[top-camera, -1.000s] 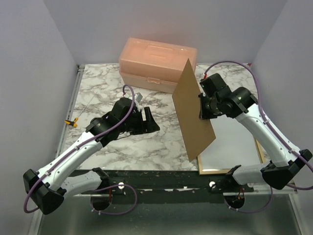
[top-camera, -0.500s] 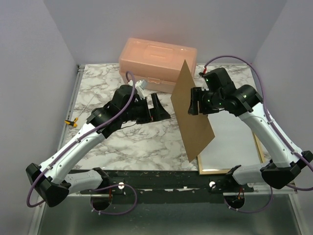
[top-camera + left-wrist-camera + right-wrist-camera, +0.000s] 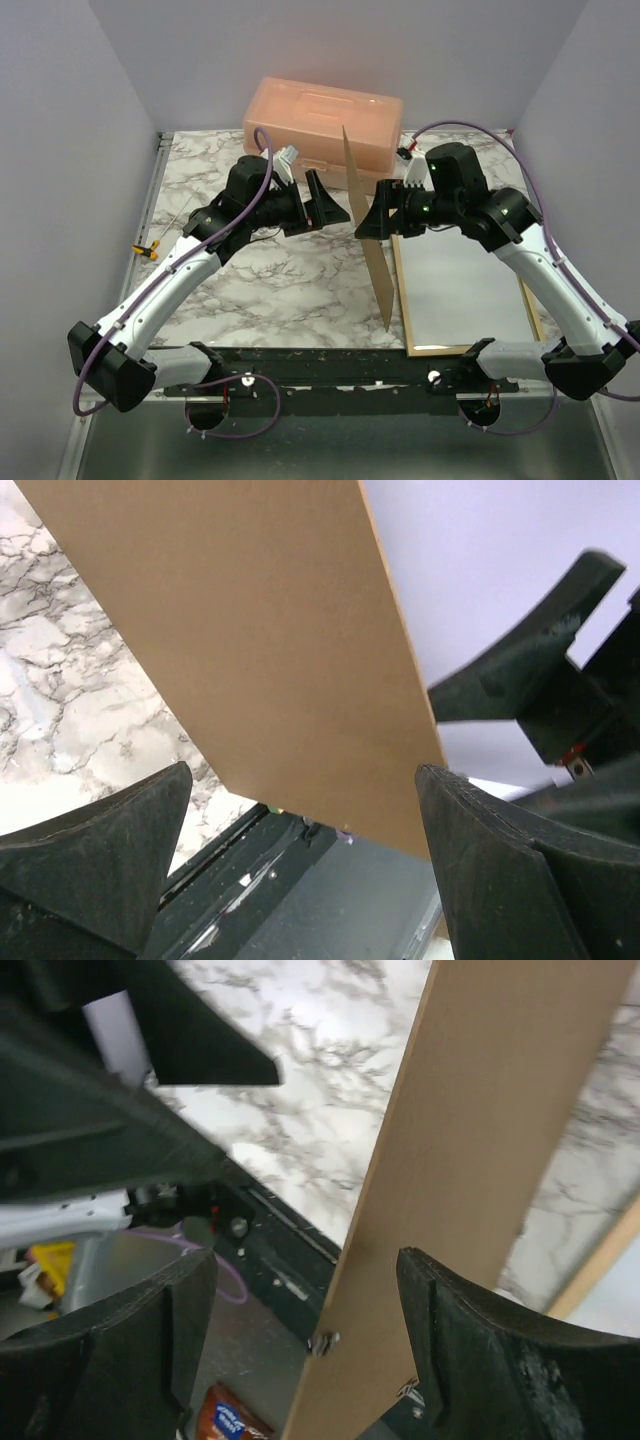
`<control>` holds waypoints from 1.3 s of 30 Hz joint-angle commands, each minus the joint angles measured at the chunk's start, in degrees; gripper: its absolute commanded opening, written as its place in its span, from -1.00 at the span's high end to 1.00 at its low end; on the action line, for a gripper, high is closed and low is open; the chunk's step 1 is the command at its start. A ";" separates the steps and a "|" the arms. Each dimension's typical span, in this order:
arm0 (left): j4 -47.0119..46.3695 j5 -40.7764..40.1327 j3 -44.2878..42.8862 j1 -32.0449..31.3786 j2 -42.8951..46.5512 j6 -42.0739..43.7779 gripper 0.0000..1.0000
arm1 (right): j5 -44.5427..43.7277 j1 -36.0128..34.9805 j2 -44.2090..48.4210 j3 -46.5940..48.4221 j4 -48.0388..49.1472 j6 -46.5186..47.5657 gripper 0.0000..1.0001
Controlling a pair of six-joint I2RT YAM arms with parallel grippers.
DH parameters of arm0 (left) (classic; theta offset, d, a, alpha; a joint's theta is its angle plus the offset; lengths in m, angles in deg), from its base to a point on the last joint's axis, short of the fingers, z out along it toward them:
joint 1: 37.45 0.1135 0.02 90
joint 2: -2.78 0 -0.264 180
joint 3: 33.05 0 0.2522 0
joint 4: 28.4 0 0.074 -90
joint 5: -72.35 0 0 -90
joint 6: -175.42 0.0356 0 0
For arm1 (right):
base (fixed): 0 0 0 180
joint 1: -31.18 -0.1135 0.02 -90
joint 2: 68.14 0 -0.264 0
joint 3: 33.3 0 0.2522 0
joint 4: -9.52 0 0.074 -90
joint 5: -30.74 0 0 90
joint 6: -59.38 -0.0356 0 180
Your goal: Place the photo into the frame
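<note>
The plain brown backing board (image 3: 366, 228) stands almost edge-on in the middle of the table, its lower corner near the front edge. My left gripper (image 3: 330, 205) is open just left of the board (image 3: 250, 630), which lies beyond its fingertips (image 3: 300, 780). My right gripper (image 3: 378, 215) is open too, and the board (image 3: 480, 1160) passes between its fingers (image 3: 305, 1260), close to the right one. The frame (image 3: 470, 348) lies flat at the right, pale wood side up. A pale grey-white sheet (image 3: 460, 285) fills it; I cannot tell whether this is the photo.
A peach plastic box (image 3: 325, 125) stands at the back of the marble table (image 3: 250, 290), right behind both grippers. A small yellow clip (image 3: 148, 250) sits at the left edge. The black rail (image 3: 320, 360) runs along the front.
My right gripper has opened and let go of the board. The board has swung from broadside to nearly edge-on, uncovering the frame. My left gripper has moved right to the board and opened wider.
</note>
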 commanded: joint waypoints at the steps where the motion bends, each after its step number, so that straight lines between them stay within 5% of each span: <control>1: -8.63 6.68 4.62 2.20 0.38 -2.05 -0.97 | 12.06 0.08 5.62 -5.85 12.70 -4.63 -0.63; 7: -12.86 10.07 7.64 2.40 -2.44 -3.15 -0.97 | 10.55 0.08 9.71 -12.60 19.68 -8.86 -0.61; 14: -7.09 1.13 10.07 2.42 0.23 0.71 -0.55 | -2.20 0.07 13.56 -17.27 18.28 -10.84 -0.59; 28: -7.58 -3.19 12.57 1.58 -1.05 2.61 -0.15 | -4.08 0.07 15.91 -24.89 24.28 -14.74 -0.57; 32: -10.86 -2.47 14.58 1.50 -0.81 1.70 0.30 | -5.38 0.06 15.68 -25.81 24.69 -15.58 -0.57; 36: -9.56 -4.45 14.82 1.49 0.37 2.02 0.95 | -6.77 0.08 13.93 -26.25 22.41 -15.51 -0.57; 39: -7.82 -7.52 15.12 1.54 3.07 2.03 1.00 | -8.61 0.11 12.23 -25.85 19.38 -15.15 -0.57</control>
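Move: The upper edge of the upright brown backing board runs between the two grippers, about 4 cm to the right of the left hand; the board's middle is level with that hand, 5 cm to its right and some 13 cm below. The frame lies flat about 28 cm to the left hand's right and 27 cm below, the pink case about 26 cm ahead, 3 cm left and 22 cm below. From the right hand, the board's middle is 2 cm ahead, level sideways, and 13 cm below. Bring the wide-open left gripper down about 10 cm, easing slightly left, and close it on the board's raised left edge until it pinches the edge. Keep the right gripper open: draw it back and up about 3 cm, clear of the board's edge, then forward and down to end some 4 cm lower over the board's face, its wrist turning a little clockwise. ##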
